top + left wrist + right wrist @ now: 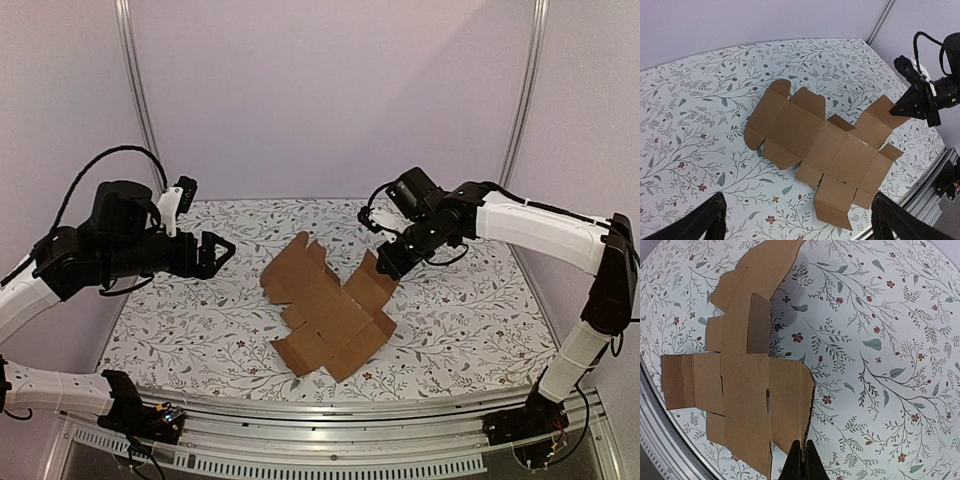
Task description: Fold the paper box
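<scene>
The paper box (328, 307) is a flat brown die-cut cardboard sheet with flaps and notches, lying on the flowered table. My right gripper (386, 268) is shut on the edge of its far right flap and holds that flap lifted. In the right wrist view the black fingertips (796, 460) pinch the cardboard's edge (807, 410). My left gripper (218, 252) hovers open to the left of the sheet, well clear of it. From the left wrist the whole sheet (830, 150) shows, with the two fingers (705, 222) spread wide at the bottom corners.
The table (190, 320) has a white cloth with a leaf and flower print. A metal rail (330, 410) runs along its near edge. Pale walls and two upright posts (135, 90) close the back.
</scene>
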Controlling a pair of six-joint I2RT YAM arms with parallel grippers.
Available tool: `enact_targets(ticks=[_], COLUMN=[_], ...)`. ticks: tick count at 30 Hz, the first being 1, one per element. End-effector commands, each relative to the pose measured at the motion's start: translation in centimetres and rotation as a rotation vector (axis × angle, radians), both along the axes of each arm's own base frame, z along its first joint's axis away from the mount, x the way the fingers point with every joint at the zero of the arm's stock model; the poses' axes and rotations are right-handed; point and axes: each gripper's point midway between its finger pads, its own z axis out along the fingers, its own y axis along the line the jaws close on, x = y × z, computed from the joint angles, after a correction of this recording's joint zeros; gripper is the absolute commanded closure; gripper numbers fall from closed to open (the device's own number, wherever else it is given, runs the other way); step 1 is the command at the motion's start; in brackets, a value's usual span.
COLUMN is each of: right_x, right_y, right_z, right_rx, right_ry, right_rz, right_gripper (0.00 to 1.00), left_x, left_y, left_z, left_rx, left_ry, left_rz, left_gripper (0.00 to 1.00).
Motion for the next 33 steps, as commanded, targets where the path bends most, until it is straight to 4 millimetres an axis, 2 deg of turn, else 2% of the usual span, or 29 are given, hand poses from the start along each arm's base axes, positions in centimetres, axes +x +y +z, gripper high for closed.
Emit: enact_targets(ticks=[1, 5, 12, 18, 23, 29, 33], right_x=[-1.2, -0.9, -1.2, 0.8, 2.2, 2.8, 2.5], right_y=[0.4, 1.1, 3.5, 4.1, 5.0, 6.9, 7.7], right_z=[-1.2, -1.3, -0.9, -0.8, -2.7, -5.3, -6.6], right_rx=[-0.194, -0.327, -0.423, -0.596, -0.7, -0.738, -0.742], right_ry=[-0.048, -0.167, -0.303, -0.404, -0.406, -0.426, -0.422], right_rz=[0.246, 0.375, 0.642, 0.774, 0.853, 0.951, 1.003], right_gripper=[1.0, 1.0, 1.0, 1.0, 1.0, 1.0, 1.0], left_x=[-0.1, 0.0, 0.1, 0.2, 0.2, 0.1, 0.0], left_y=[0.4, 0.7, 0.6, 0.5, 0.3, 0.0, 0.0], left_z=[0.1, -0.8, -1.9, -2.4, -2.7, -3.1, -3.3], left_rx=[0.015, 0.046, 0.075, 0.085, 0.087, 0.076, 0.076], left_ry=[0.01, 0.018, 0.038, 0.051, 0.059, 0.073, 0.08], left_rz=[-0.004, 0.007, 0.003, 0.0, -0.006, -0.012, -0.011], left_gripper=[0.01, 0.01, 0.0, 0.0, 0.01, 0.0, 0.0])
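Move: The right fingers hold the edge of the box's side flap, roughly 12 cm above the table. The box body lies about 10 cm to this hand's left, barely 1 cm nearer the base and 11 cm down; the long lid panel is some 20 cm left and 12 cm ahead, and the small end flap 18 cm left and 11 cm back. From the left hand the box body is about 23 cm right, 6 cm ahead and 23 cm below. Keep the right gripper shut on the side flap and swing the box round with it: turn the wrist about 50 degrees counter-clockwise, left side tipping down, while carrying the flap left about 6 cm, easing slightly back at first and then forward. Finish by lowering it some 6 cm towards the table, still pinching. ##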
